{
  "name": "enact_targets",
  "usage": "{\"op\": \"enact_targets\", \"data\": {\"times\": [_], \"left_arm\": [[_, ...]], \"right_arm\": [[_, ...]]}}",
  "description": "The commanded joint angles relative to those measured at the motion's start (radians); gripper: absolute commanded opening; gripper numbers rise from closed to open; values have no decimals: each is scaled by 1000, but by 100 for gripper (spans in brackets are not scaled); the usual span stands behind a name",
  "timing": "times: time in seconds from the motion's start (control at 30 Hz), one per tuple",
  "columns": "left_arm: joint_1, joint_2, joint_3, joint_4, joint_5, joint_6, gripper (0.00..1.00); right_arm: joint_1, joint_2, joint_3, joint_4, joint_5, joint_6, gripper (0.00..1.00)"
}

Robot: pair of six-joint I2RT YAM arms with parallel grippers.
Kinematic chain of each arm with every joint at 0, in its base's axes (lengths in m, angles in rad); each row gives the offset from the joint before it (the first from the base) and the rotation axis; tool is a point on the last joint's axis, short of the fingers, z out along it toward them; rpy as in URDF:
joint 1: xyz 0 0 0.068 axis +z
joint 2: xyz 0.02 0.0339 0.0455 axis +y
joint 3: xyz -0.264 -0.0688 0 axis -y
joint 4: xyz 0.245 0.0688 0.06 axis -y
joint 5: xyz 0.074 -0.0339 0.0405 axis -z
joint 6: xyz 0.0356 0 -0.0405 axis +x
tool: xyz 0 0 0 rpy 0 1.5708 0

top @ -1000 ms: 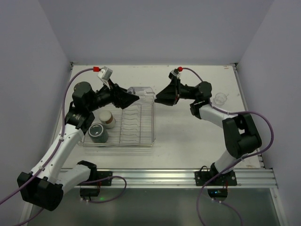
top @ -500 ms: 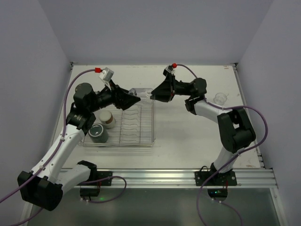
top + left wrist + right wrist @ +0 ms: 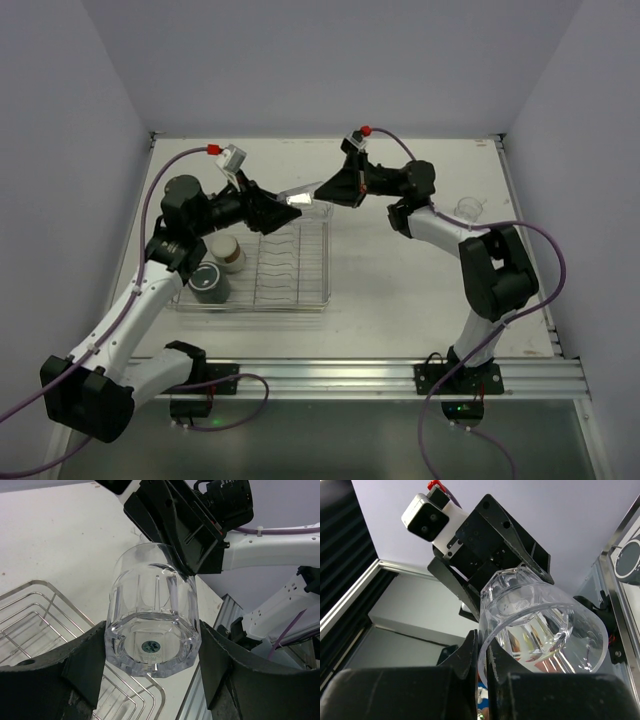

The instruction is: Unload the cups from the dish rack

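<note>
A clear tumbler (image 3: 300, 197) hangs in the air over the far right corner of the dish rack (image 3: 326, 262), lying roughly sideways between both grippers. My left gripper (image 3: 286, 207) is shut on its thick base (image 3: 152, 652), one finger on each side. From the right, my right gripper (image 3: 320, 190) is shut on the tumbler's rim (image 3: 483, 647), pinching the wall between its fingers. A cream cup (image 3: 228, 252) and a dark mug (image 3: 209, 283) stand in the rack's left end. The rack's wires (image 3: 35, 607) show below the tumbler in the left wrist view.
Another clear cup (image 3: 467, 209) stands on the white table (image 3: 400, 290) at the far right, behind the right arm. Walls close in the table on three sides. The arm bases sit on the metal rail (image 3: 330, 375) at the near edge.
The right gripper has moved left to the tumbler and shut on its rim. The left gripper has kept hold of the base and stayed at about the same height.
</note>
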Motion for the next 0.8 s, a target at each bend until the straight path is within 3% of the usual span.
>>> {"op": "enact_targets", "data": {"times": [0.0,0.1,0.13,0.23,0.3,0.37,0.4,0.53,0.63,0.67,0.77], "left_arm": [[-12,3,4,70,3,-11,0],[-12,-6,19,23,-29,7,69],[-12,-11,25,8,-41,25,100],[-10,-36,77,-118,-159,76,100],[-10,-40,131,-216,-289,93,100],[-10,-36,191,-288,-388,98,100],[-10,-34,206,-348,-432,96,100],[-10,-40,232,-427,-632,70,100],[-10,-22,236,-476,-704,64,100],[-10,-16,237,-495,-719,61,100],[-10,12,237,-540,-804,36,100]], "right_arm": [[7,2,-1,2,15,-64,0],[1,-18,-17,-88,1,-148,0],[-4,-36,-21,-122,-2,-180,0],[-20,-102,-37,-325,-7,-352,0],[-33,-145,-28,-594,1,-556,0],[-56,-215,1,-827,56,-734,0],[-62,-236,47,-1074,94,-911,0],[-122,-308,103,-1411,281,-1173,0],[-139,-329,190,-1694,584,-1378,0],[-139,-325,213,-1797,763,-1420,0],[-140,-288,281,-1925,1072,-1533,0]]}}
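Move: Between the hands, the glass cup has its base still in the left fingers and its rim already pinched by the right. The place it is bound for, by the glass cup already unloaded, lies about 40 cm to the right hand's right, 14 cm farther out and 29 below. From the left hand, the last glass in the rack is some 25 cm left and 13 ahead, the brown-white cup 16 left and 2 ahead, the green cup 20 left and 6 back, all about 25 below. Opening wide, the left fingers let go of the cup's base, and that hand backs off to the left and forward about 10 cm, turning some 35 degrees counter-clockwise towards the last glass in the rack. The right hand keeps its pinch on the rim, first sinks about 5 cm, then swings right and forward, nearly 10 cm each way, towards the unloaded glass, turning clockwise while its fingers tip down. ##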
